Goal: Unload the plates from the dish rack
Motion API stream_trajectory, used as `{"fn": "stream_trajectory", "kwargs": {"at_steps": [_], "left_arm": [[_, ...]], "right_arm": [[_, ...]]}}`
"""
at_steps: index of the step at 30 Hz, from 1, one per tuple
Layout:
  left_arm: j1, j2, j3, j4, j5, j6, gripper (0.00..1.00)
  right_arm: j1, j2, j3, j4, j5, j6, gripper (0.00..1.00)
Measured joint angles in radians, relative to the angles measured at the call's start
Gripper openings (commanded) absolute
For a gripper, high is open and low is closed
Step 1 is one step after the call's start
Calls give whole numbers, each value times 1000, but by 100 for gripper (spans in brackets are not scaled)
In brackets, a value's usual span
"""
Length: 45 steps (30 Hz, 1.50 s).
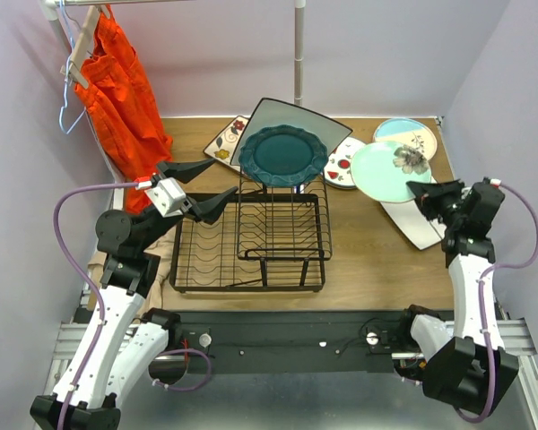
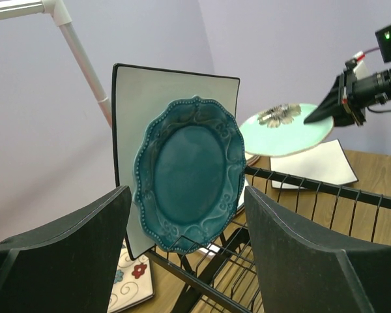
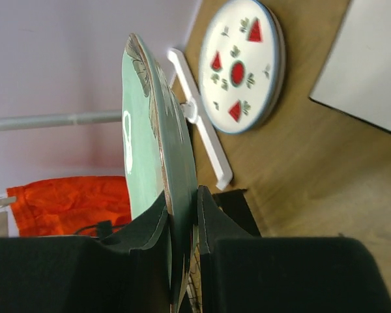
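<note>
The black wire dish rack stands mid-table. A dark teal scalloped plate stands upright in its raised tier, with a white square plate leaning right behind it. My left gripper is open at the rack's left end, a short way from these plates. The left wrist view shows the teal plate between and beyond the spread fingers. My right gripper is shut on the rim of a mint floral plate, held off the table to the rack's right. That plate shows edge-on between its pads.
Plates lie on the table behind and right of the rack: a flower-print square one, a red-fruit round one, a white square one and a round cream one. An orange garment hangs at the back left beside a white pole.
</note>
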Motion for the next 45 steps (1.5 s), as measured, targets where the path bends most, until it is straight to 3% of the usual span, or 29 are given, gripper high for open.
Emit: {"fn": "stream_trajectory", "kwargs": {"at_steps": [11,27,37,45], "left_arm": [[0,5,0,16,10,-15,79],[0,-6,-4,37,11,-32,79],[0,-10,-4,43,11,-33,79],[0,-10,-5,43,11,-33,79]], "right_arm": [[13,-143,-201,-205,64,-56,1],[25,-232,-364,-304,46,-148,1],[45,-200,-381,-271,37,-206,1],[53,-190,-445,-135,36,-185,1]]}}
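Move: The right gripper holds the green plate. Its goal, the bare table spot between rack and white square plate, lies about 10 cm to its left, 5 cm back and 20 cm below. The white square plate is some 11 cm right and 5 cm ahead, the strawberry plate roughly 20 cm ahead and 9 cm left, the dish rack's middle about 38 cm left and 5 cm back. From the left gripper the spot is some 33 cm right, 2 cm ahead and 37 cm down. Bring the right gripper down about 17 cm while drawing it back some 9 cm and slightly left, lowering the green plate towards the bare table between the rack and the white square plate. Tip the fingers some 20 degrees further down on the way, sink quickly at first, then ease off near the table, and keep the rim pinched throughout. ##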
